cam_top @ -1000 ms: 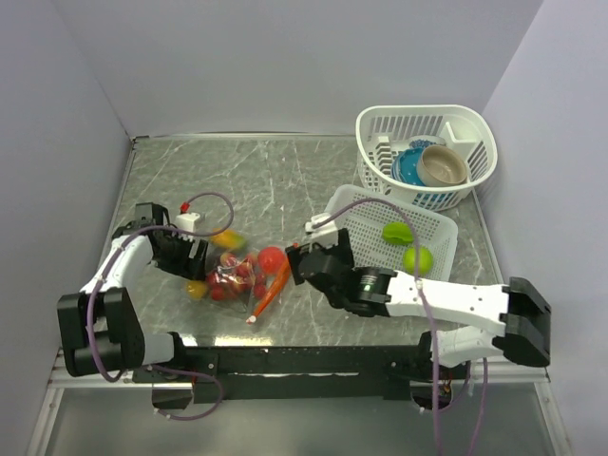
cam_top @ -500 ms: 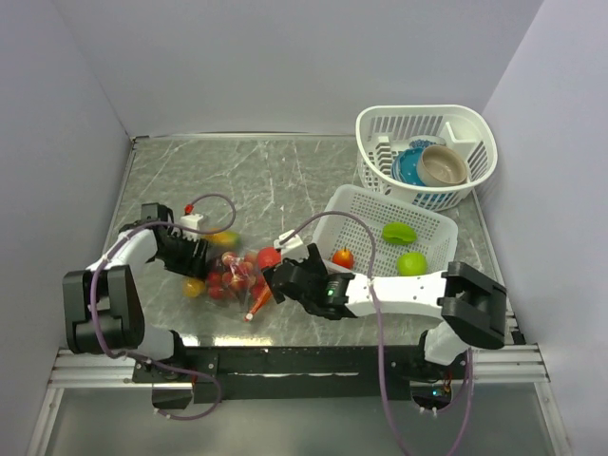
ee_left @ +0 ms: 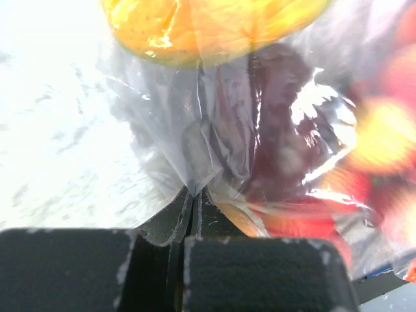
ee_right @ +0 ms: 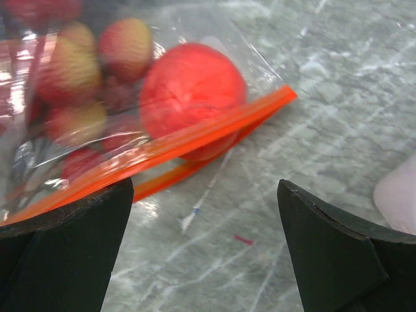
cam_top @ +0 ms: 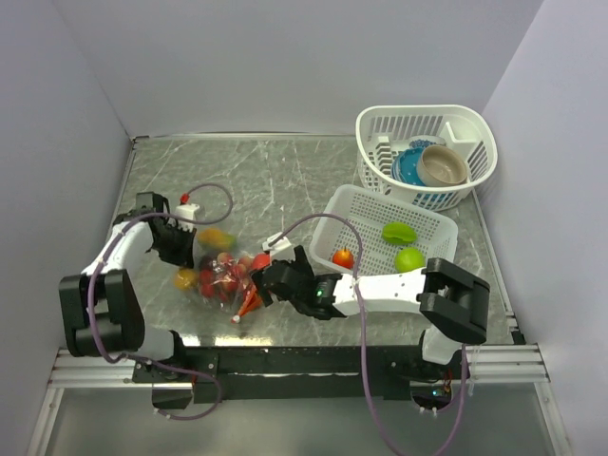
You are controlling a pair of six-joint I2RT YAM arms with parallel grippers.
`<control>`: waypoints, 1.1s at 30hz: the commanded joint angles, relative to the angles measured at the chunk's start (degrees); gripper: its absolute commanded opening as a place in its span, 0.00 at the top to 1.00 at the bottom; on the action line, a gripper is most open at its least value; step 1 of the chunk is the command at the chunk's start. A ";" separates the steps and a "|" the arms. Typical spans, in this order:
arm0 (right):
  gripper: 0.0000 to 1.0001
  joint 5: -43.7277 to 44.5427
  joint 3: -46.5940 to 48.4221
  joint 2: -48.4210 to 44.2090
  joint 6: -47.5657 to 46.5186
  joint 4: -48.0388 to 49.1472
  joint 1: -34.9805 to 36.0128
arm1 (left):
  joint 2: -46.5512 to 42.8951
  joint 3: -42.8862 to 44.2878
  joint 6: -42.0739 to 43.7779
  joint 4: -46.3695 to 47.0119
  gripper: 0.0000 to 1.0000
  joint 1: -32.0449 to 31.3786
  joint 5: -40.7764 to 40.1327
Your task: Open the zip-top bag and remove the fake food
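The zip-top bag (cam_top: 224,276) lies left of centre, clear and crinkled, with its orange zip strip (cam_top: 249,298) toward the near side. Fake food (cam_top: 217,273), red and yellow pieces, fills it. My left gripper (cam_top: 186,249) is shut on a fold of the bag's plastic (ee_left: 195,156) at the bag's left end. In the left wrist view an orange piece (ee_left: 208,26) sits just beyond that pinch. My right gripper (cam_top: 267,281) is open at the strip end. In its wrist view the strip (ee_right: 169,148) and a red ball (ee_right: 192,97) lie just ahead of the spread fingertips (ee_right: 205,188), untouched.
A white slotted tray (cam_top: 366,211) at right holds a small tomato (cam_top: 343,257) and two green pieces (cam_top: 398,231). Behind it a white basket (cam_top: 470,133) holds blue and beige bowls (cam_top: 439,165). Grey walls close in left, back and right.
My left gripper has shut on the bag's plastic. The right arm swung left and lower, bringing its open jaws up to the zip strip.
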 commanded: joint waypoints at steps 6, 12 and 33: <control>0.00 0.15 3.89 3.47 -0.21 6.18 1.53 | -5.21 1.65 1.76 -3.78 0.99 -0.17 -1.00; 0.00 0.24 6.44 8.22 1.28 6.71 1.44 | -5.82 0.50 2.29 -4.30 0.99 -0.69 -0.74; 0.34 2.08 1.71 9.99 2.34 12.86 0.30 | -6.08 2.43 3.87 -7.38 0.99 -1.92 0.23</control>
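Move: The bag's orange-edged mouth lies about 5 cm to the right hand's left, 1 cm back and 5 cm below. Just inside, the round red fruit sits some 4 cm left and 3 cm ahead of this hand, with the lychee pile about 13 cm left and 2 cm back, all some 5 cm lower. From the left hand, already pinching the bag's film, the mouth is roughly 17 cm right, 6 cm back and 3 cm lower. Still pinching the film at the bag's closed end, the left hand tugs it up about 3 cm, eases down a little and draws back some 2 cm. The right hand goes about 5 cm left and, after a slight rise, 3 cm down to the orange-edged mouth with fingers spread to either side of the rim, creeping slightly forward, then begins to close them as it sinks and edges back right. ##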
